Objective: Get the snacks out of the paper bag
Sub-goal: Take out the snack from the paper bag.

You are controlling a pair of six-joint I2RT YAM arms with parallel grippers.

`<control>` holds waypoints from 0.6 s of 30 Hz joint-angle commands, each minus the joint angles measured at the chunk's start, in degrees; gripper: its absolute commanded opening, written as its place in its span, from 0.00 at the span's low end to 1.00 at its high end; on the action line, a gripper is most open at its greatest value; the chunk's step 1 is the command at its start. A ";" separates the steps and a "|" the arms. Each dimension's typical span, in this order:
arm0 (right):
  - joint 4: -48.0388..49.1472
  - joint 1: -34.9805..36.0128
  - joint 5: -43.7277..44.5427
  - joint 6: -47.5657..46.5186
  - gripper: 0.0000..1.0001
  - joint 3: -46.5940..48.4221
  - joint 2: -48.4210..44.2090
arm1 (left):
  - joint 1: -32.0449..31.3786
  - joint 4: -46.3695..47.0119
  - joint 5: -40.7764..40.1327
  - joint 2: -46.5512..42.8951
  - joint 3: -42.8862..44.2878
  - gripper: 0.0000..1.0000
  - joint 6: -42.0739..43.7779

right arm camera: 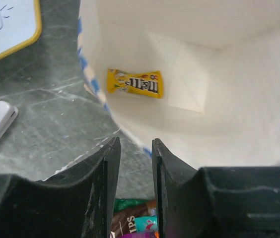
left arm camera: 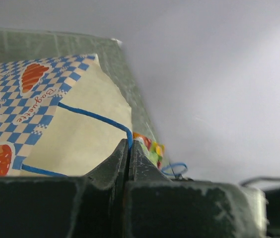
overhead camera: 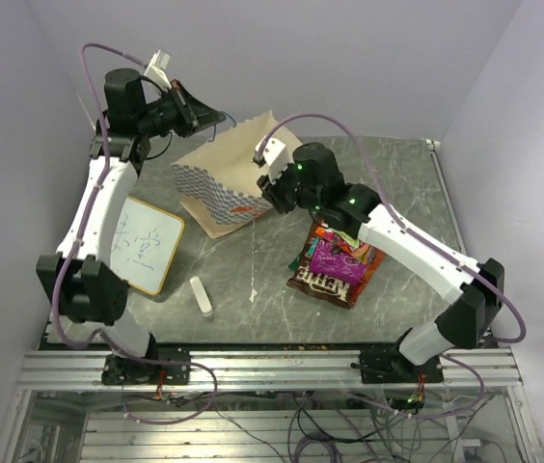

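Note:
The paper bag stands tilted at the table's far middle, its mouth facing up. High at the back, my left gripper is shut on the bag's thin blue cord handle, holding the top edge up. My right gripper hovers at the bag's mouth, open, with nothing between its fingers. Inside the bag, a yellow M&M's packet lies near the bottom. A pile of snacks, brown, purple and orange, lies on the table under my right arm.
A wood-framed whiteboard lies at the left, and a small white cylinder is in front of it. The grey marbled table is walled on three sides. A colourful packet shows beyond my left fingers.

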 commanded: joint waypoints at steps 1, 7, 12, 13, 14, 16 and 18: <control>8.92 0.09 -8.35 -0.65 0.32 -2.11 -0.77 | -2.75 2.03 5.28 -9.82 -5.19 0.07 2.87; 14.53 0.19 -14.17 -2.82 0.34 -11.28 -8.69 | -9.32 -8.30 1.02 -16.33 -11.11 0.07 12.13; 10.44 0.32 -16.17 -5.51 0.35 -15.24 -13.35 | -9.93 -13.38 -5.32 -20.48 -13.04 0.07 14.59; 9.62 0.41 -16.73 -6.49 0.35 -16.15 -14.30 | -9.91 -15.01 -6.28 -21.21 -12.91 0.07 15.52; 9.15 0.68 -17.02 -7.29 0.35 -17.13 -14.96 | -9.93 -17.23 -7.41 -21.87 -12.32 0.07 16.95; 8.78 1.55 -16.81 -8.34 0.35 -18.72 -15.76 | -9.93 -21.73 -9.67 -22.53 -10.66 0.07 20.25; 8.56 2.48 -16.47 -8.63 0.35 -19.65 -15.84 | -9.84 -24.31 -11.52 -23.39 -10.43 0.07 21.04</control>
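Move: Inside the paper bag, the yellow M&M's packet lies some 10 cm ahead of the right hand, 15 cm to its left and roughly 18 cm below. The snack pile is on the table about 12 cm back and 14 cm to the right of that hand; the white eraser lies roughly 20 cm back and 17 cm to its left. From the left hand, the packet is about 4 cm back, 3 cm to the left and far below, near 27 cm. Pulling the bag by its blue handle, still pinched in the nearly shut fingers, the left hand sweeps back towards the robot about 13 cm, rising slightly before it sinks again and tilting a little. Beside the mouth, the right hand edges left, then backs off some 7 cm, turning about 15 degrees counter-clockwise with its fingers parted and empty. ##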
